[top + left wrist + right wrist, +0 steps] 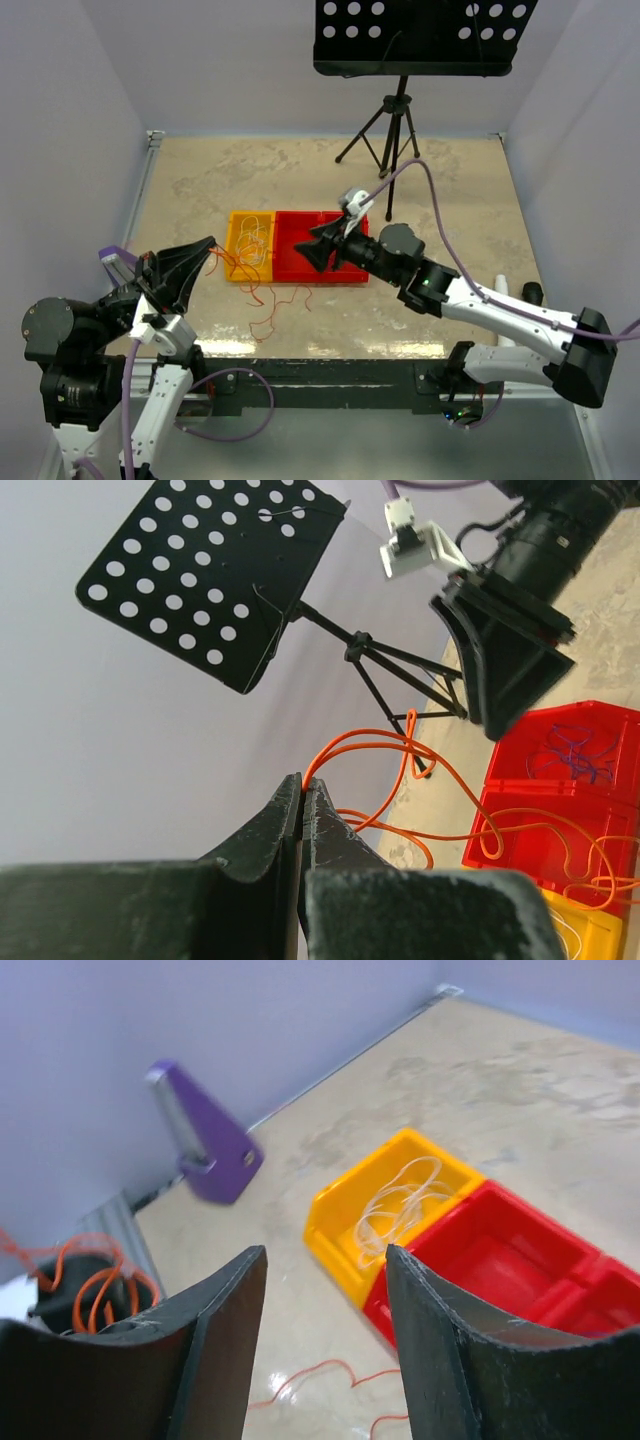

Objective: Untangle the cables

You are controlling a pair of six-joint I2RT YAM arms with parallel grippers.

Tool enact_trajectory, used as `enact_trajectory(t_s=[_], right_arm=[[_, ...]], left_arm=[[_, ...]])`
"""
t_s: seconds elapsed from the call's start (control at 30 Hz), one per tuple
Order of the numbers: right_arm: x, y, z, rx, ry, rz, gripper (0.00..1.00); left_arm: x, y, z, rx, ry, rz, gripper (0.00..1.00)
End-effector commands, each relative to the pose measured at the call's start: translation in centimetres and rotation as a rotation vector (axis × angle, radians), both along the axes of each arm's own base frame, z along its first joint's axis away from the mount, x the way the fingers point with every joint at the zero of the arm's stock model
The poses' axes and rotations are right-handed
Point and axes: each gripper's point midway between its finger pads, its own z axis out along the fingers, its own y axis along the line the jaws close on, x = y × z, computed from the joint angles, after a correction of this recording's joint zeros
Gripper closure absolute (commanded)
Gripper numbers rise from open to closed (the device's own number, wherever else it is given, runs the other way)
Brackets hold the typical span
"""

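Observation:
My left gripper point(208, 246) point(302, 780) is shut on an orange cable point(440, 770), pinched at the fingertips and held above the table. From there the cable loops away toward the bins point(228, 262). The orange cable's loose tail trails down in front of the bins. A white cable point(255, 240) point(400, 1200) is coiled in the yellow bin point(232, 250) point(330, 1235). My right gripper point(305, 255) point(325, 1255) hangs open over the near edge of the red bin point(330, 278) point(470, 1250), with nothing between its fingers.
A dark blue wire point(570, 760) lies in a far compartment of the red bin. A black perforated music stand point(415, 35) point(210, 575) on a tripod point(390, 130) stands at the back. A purple block point(205, 1140) sits at the left wall.

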Motion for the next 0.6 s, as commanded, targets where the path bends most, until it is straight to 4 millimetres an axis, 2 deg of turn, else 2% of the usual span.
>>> enact_trajectory(t_s=[0.0,0.1,0.17,0.23,0.5,0.57], right_arm=[[-6.1,4.7,-2.3,-0.073,-0.083,0.332,0.43],[-8.2,6.9,-4.1,-0.118,-0.092,0.412,0.41],[-8.9,8.1,-5.6,-0.143,-0.074,0.467,0.41],[-9.2,8.7,-6.2,-0.151,-0.067,0.494,0.41],[-8.4,9.7,-5.5,-0.106,-0.085,0.458,0.43],[-8.0,9.8,-5.3,-0.084,-0.088,0.435,0.47]], left_arm=[[-0.3,0.1,0.7,0.005,-0.041,0.005,1.00],[-0.4,0.1,0.9,0.007,-0.044,0.007,1.00],[-0.5,0.1,1.0,0.009,-0.047,0.008,1.00],[-0.6,0.1,0.9,0.015,-0.044,0.009,1.00],[-1.1,0.1,1.0,0.021,-0.048,0.006,1.00],[-1.1,0.1,1.0,0.017,-0.041,0.002,1.00]])
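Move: The dangling loops of the orange cable, pinched at the top by the left hand, hang about 13 cm left of the right hand, some 9 cm back and 9 cm lower. From that hand the yellow bin is roughly 14 cm ahead, 18 cm left and 24 cm down; the cable's loose end on the table lies 12 cm left, 3 cm back and 27 cm below. From the left hand the loops hang about 8 cm right, 2 cm ahead, 24 cm lower. The left fingers keep the orange cable pinched and stay put while the right hand, touching nothing at first, swings left, back and down towards the dangling loops, about 9 cm each way. It turns some 25 degrees counter-clockwise, its fingers dipping slightly and staying half open, and nearly stops with a strand close before the fingertips; contact can't be made out. ##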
